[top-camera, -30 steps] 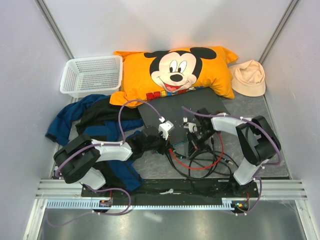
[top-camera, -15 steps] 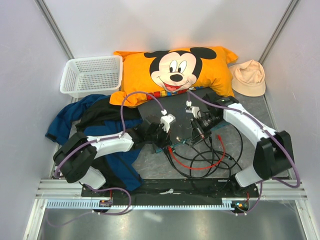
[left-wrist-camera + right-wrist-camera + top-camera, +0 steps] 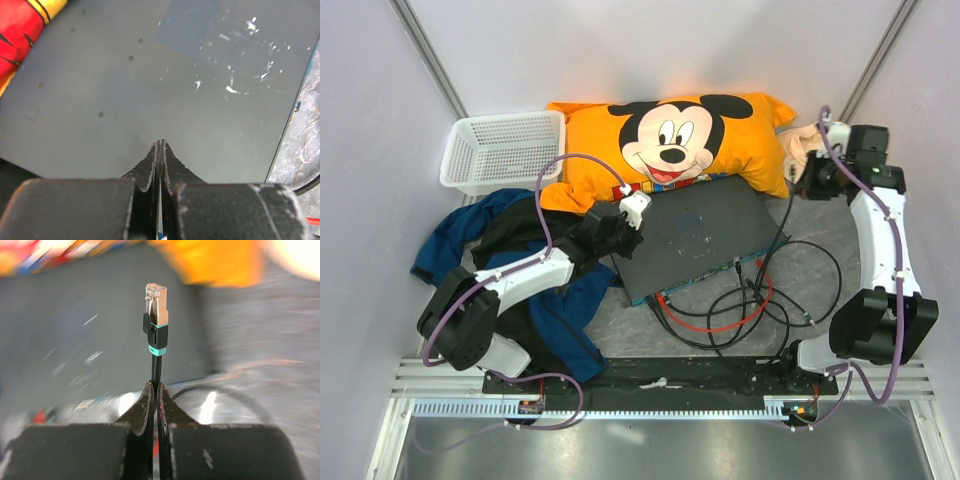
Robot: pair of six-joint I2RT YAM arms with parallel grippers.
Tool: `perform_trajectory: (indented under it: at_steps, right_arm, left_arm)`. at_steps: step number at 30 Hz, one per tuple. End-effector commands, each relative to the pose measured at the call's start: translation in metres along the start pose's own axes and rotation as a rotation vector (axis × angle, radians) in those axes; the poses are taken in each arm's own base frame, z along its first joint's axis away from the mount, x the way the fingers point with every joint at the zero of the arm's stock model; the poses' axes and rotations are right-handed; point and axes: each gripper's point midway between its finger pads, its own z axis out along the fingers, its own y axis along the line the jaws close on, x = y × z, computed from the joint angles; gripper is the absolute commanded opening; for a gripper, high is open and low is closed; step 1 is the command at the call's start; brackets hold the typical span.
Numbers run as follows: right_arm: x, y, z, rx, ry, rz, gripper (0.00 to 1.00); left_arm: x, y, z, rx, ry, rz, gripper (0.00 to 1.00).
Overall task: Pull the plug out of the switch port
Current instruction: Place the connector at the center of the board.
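Note:
The switch [image 3: 695,235], a flat dark grey box, lies tilted in the middle of the table, its socket edge facing the near side. My left gripper [image 3: 613,232] is shut and empty, its tips resting over the switch's left end. In the left wrist view the shut tips [image 3: 161,143] sit above the switch top [image 3: 175,85]. My right gripper [image 3: 810,180] is raised at the far right, away from the switch. It is shut [image 3: 155,385] on a black cable just below the plug [image 3: 156,310]. The plug stands free in the air, with a clear tip and a teal collar.
An orange Mickey Mouse pillow [image 3: 670,140] lies behind the switch. A white basket [image 3: 505,150] stands at the back left. A beige hat [image 3: 825,155] sits under the right arm. Blue and black clothes [image 3: 510,250] lie left. Red and black cables [image 3: 720,315] coil near the switch's front edge.
My right arm swung from the switch's front edge up to the far right, carrying the plug away on its cable. The left gripper slid to the switch's left end. The switch shifted.

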Motion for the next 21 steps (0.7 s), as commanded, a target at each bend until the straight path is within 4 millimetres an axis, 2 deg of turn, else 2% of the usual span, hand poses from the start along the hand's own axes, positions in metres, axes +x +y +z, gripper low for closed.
perform_trajectory:
  at_steps: [1,2,3,4,7,8,10,11,13,14,16,17,20,21]
  right_arm:
    - [-0.047,-0.084,-0.032,0.34,-0.195,0.043,0.0]
    - [-0.045,-0.096,-0.034,0.378,-0.204,0.052,0.0]
    - [-0.04,-0.117,-0.04,0.461,-0.198,0.067,0.0]
    - [-0.037,-0.126,-0.042,0.496,-0.195,0.063,0.0]
    - [-0.018,-0.147,-0.036,0.586,-0.166,0.007,0.0]
    - [-0.009,-0.157,-0.026,0.61,-0.166,-0.007,0.0]
    - [0.001,-0.177,-0.019,0.687,-0.142,-0.042,0.0]
    - [0.017,-0.185,0.001,0.673,-0.071,-0.045,0.0]
    - [0.033,-0.19,0.021,0.63,0.009,-0.09,0.0]
    - [0.05,-0.197,0.041,0.602,0.071,-0.086,0.0]
    - [0.061,-0.203,0.057,0.589,0.114,-0.077,0.0]
    - [0.073,-0.206,0.071,0.561,0.15,-0.066,0.0]
    - [0.076,-0.207,0.091,0.513,0.156,-0.053,0.01]
    - [0.076,-0.207,0.094,0.508,0.163,-0.052,0.05]
  left_arm:
    - [-0.034,-0.004,-0.004,0.024,-0.089,0.046,0.02]
    - [-0.033,-0.004,-0.003,0.026,-0.086,0.047,0.02]
    - [-0.032,-0.004,-0.004,0.026,-0.085,0.047,0.02]
    - [-0.032,-0.004,-0.005,0.027,-0.089,0.051,0.02]
    - [-0.026,-0.004,-0.004,0.029,-0.08,0.05,0.02]
    - [-0.024,-0.005,-0.005,0.031,-0.075,0.045,0.02]
    - [-0.021,-0.008,-0.004,0.051,-0.069,0.038,0.02]
    - [-0.018,-0.011,-0.004,0.066,-0.06,0.037,0.02]
    - [-0.016,-0.012,-0.004,0.069,-0.057,0.038,0.02]
    - [-0.014,-0.01,-0.004,0.062,-0.053,0.039,0.02]
    - [-0.011,-0.009,-0.005,0.055,-0.044,0.05,0.02]
    - [-0.009,-0.008,-0.005,0.052,-0.038,0.057,0.02]
    - [-0.008,-0.005,-0.004,0.043,-0.032,0.075,0.02]
    - [-0.007,-0.005,-0.003,0.041,-0.029,0.084,0.02]
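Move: The right hand holds the black cable with its connector sticking out past the fingertips. The bare tabletop it goes to lies about 17 cm right, 3 cm ahead and some 23 cm below. The board's centre is about 20 cm left and 3 cm back, the cap roughly 19 cm ahead and 9 cm right, the cable tangle some 18 cm back and 7 cm left. From the left hand that bare spot is about 44 cm right and 6 cm ahead. Swinging to the right at first, about 15 cm, the right hand carries the gripped cable and connector away from the board, then sinks some 17 cm towards the bare tabletop near the right wall. Its wrist turns clockwise and rolls its left side down by roughly 25 degrees, tipping a little steeper late on; the fingers stay shut on the cable. ##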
